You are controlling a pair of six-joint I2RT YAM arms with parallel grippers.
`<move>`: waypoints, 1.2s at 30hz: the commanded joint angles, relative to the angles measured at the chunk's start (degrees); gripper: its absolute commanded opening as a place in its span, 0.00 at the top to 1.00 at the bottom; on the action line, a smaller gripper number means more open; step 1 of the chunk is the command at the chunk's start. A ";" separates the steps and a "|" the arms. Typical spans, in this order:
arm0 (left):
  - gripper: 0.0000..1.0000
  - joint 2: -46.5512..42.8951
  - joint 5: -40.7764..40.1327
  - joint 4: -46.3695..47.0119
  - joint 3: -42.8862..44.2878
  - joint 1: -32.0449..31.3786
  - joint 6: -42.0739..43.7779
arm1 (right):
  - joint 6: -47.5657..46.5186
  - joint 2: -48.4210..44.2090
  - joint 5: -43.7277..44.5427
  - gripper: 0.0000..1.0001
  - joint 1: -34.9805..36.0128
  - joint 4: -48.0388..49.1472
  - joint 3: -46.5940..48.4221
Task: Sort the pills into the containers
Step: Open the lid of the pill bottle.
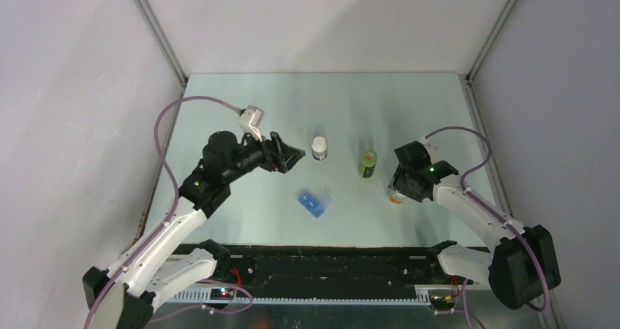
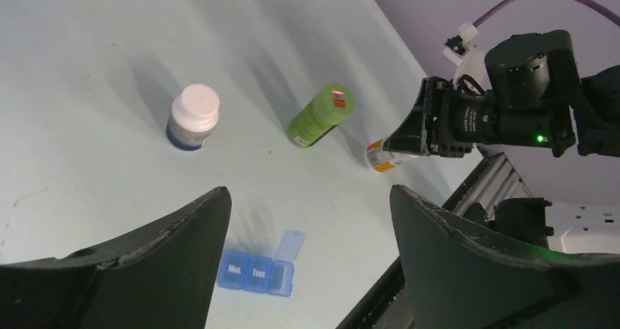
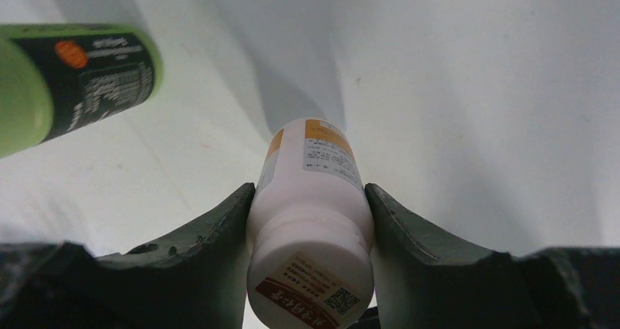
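The containers are the compartments of a small blue pill box [image 1: 314,202] [image 2: 257,273] lying mid-table; the lids marked Mon. and Tues. are down and the lid beside them stands up. No pills show in any view. My left gripper [image 1: 296,156] [image 2: 308,197] hangs open over the table, up and left of the box, with nothing between its fingers. My right gripper [image 1: 398,190] [image 3: 308,197] is shut on a white bottle with an orange label [image 1: 396,196] [image 2: 382,156] [image 3: 311,219], one finger pressed on each side below the cap.
A green round bottle [image 1: 367,164] [image 2: 319,115] [image 3: 66,80] stands just left of the right gripper. A white-capped bottle with a dark blue base [image 1: 319,148] [image 2: 194,117] stands behind the pill box. The black rail [image 1: 329,259] runs along the table's near edge.
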 commanded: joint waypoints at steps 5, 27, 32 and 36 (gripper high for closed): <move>0.13 5.72 6.50 19.26 -1.33 -3.76 -0.81 | -0.64 -8.38 -16.41 0.58 1.16 -1.78 7.92; 0.14 21.02 16.90 17.60 2.67 -13.58 24.41 | 2.15 -3.38 -40.49 0.58 7.74 11.41 18.92; 0.16 23.19 23.18 16.56 3.36 -13.61 24.95 | 2.42 -3.24 -42.27 0.58 7.79 12.08 19.00; 0.18 24.68 25.46 19.65 2.89 -13.55 23.07 | 2.76 -2.75 -43.63 0.57 7.90 12.86 18.96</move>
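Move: The pill bottle is already pinched in the right hand. From the open left hand it lies about 33 cm right, 1 cm back and 21 cm below, with the blue pill box about 5 cm right, 3 cm back and 25 cm below, and the white bottle some 6 cm right, 13 cm ahead and 23 cm below. From the right hand, the left gripper to meet is about 32 cm left, 2 cm ahead and 19 cm above; the green bottle stands about 10 cm left, 8 cm ahead and 3 cm below. Up and left in one sweep, some 17 cm each way, the right hand carries the pill bottle past the near side of the green bottle, keeping its grip and tipping its fingers leftward so the bottle's bottom faces the other hand. The left hand, fingers still open, comes right about 12 cm to meet it, then sinks and draws back a little, turning clockwise nearly 40 degrees. ##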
